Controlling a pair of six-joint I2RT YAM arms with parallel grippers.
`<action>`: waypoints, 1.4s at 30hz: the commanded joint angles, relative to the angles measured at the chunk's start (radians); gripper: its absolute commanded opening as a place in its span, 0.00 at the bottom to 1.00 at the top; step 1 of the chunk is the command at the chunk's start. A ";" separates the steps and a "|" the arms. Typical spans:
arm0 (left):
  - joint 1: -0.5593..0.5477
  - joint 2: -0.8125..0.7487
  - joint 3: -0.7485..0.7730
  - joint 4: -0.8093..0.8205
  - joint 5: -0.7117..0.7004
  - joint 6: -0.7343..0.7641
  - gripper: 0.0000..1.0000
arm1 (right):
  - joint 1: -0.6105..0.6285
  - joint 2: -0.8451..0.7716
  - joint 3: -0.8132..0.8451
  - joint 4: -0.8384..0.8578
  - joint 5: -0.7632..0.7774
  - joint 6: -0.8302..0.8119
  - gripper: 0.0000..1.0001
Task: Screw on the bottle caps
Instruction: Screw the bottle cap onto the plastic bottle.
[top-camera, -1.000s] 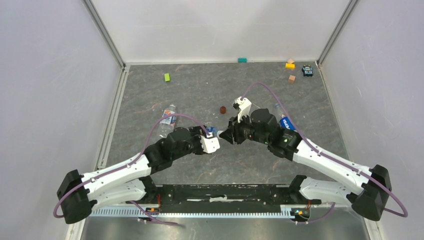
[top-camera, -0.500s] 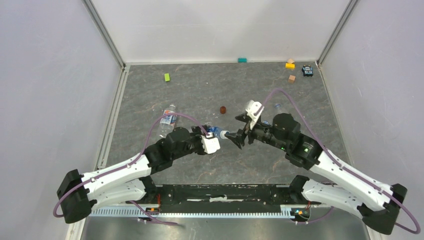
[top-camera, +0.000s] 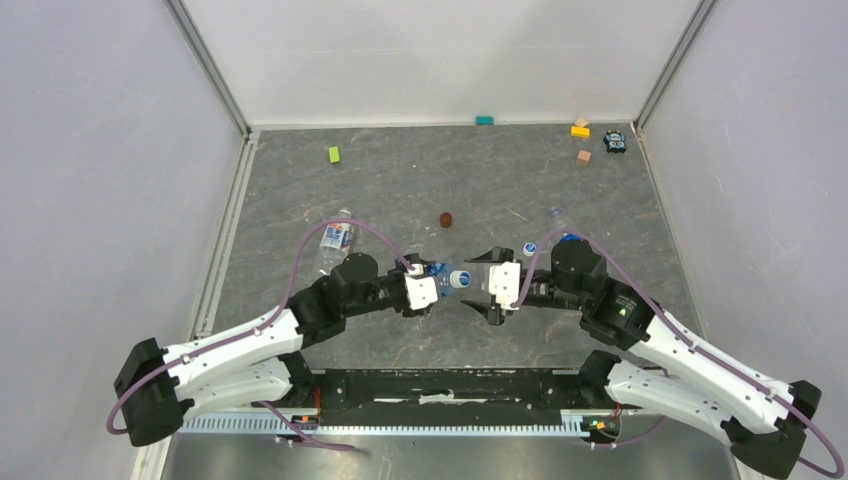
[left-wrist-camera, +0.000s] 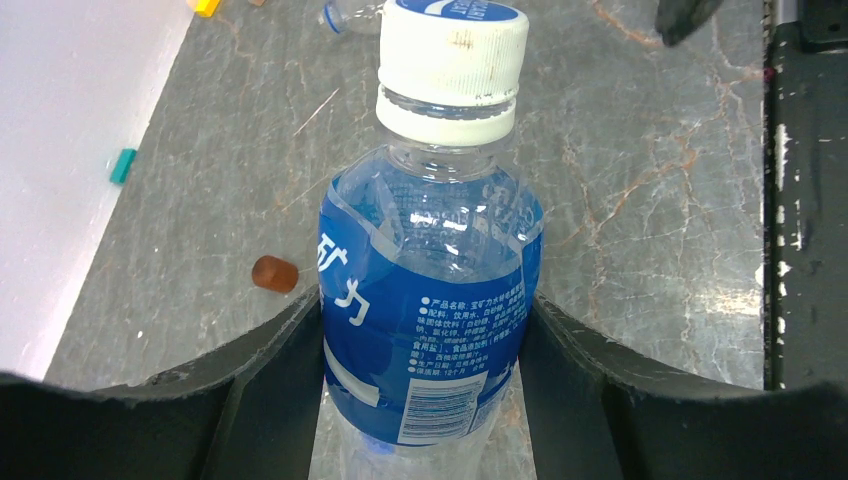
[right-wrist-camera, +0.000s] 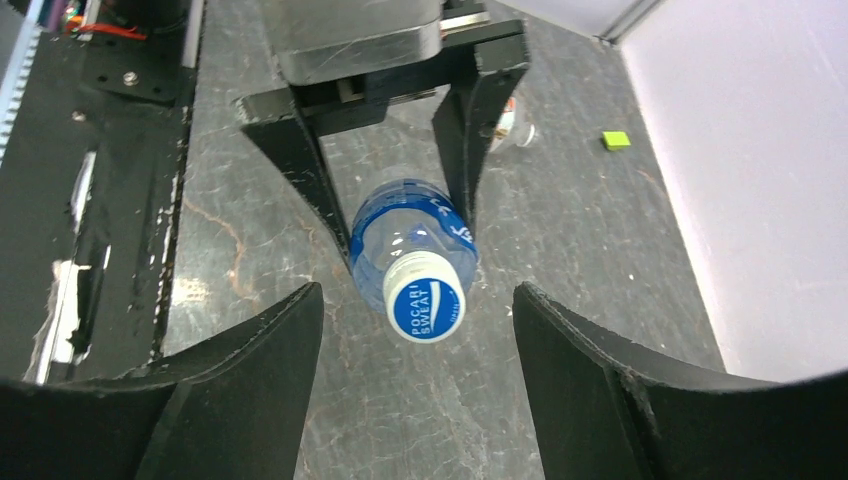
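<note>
My left gripper (left-wrist-camera: 425, 410) is shut on a clear bottle (left-wrist-camera: 430, 310) with a blue-and-white label, its fingers (left-wrist-camera: 250, 400) pressed against both sides. The bottle (top-camera: 455, 278) is held off the table, neck pointing right. A white cap with a blue top (left-wrist-camera: 452, 60) sits on that neck. My right gripper (right-wrist-camera: 418, 345) is open, facing this cap (right-wrist-camera: 425, 302) end-on and a little short of it, touching nothing. A second bottle (top-camera: 336, 240) lies to the left. A third bottle (top-camera: 558, 218) lies partly behind my right arm, with a loose whitish cap (top-camera: 530, 248) beside it.
A red-brown disc (top-camera: 446, 220) lies just beyond the grippers. Green (top-camera: 334, 154), teal (top-camera: 484, 120), yellow (top-camera: 580, 130) and tan (top-camera: 583, 157) blocks and a small toy car (top-camera: 614, 142) sit near the back wall. The black base rail (top-camera: 440, 385) runs along the near edge.
My right gripper has let go of the cap, opened, and drawn back to the right. The right arm swung towards the near edge. The left gripper pushed the bottle slightly rightward.
</note>
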 joint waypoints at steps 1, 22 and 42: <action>-0.004 -0.012 0.037 0.075 0.057 -0.057 0.02 | 0.004 0.010 0.056 -0.027 -0.081 -0.086 0.72; -0.003 -0.026 0.033 0.082 0.089 -0.064 0.02 | 0.004 0.040 0.066 -0.033 -0.078 -0.099 0.48; -0.005 -0.047 0.016 0.160 -0.141 -0.084 0.02 | 0.004 0.128 0.056 0.111 0.213 0.456 0.09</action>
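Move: The cap on the bottle held by the left hand sits between the right hand's open fingertips, about 2 cm left of that hand and 1 cm below it; the bottle's middle is some 8 cm left and 8 cm lower. On the table, about 25 cm below, a brown cap lies 23 cm ahead and 6 cm left, a loose cap 16 cm ahead and 14 cm right. From the left hand the bottle's cap is about 6 cm right, 7 cm up and 1 cm back. Around the bottle's white cap the wide-open right fingers shut completely, the hand first easing about 1 cm back and left, then swinging some 3 cm forward as its wrist turns about 15 degrees; the tips end empty, close beside the cap's near side. The left hand keeps its grip on the bottle, drifts back about 1 cm, then carries it some 2 cm forward and 2 cm up. ##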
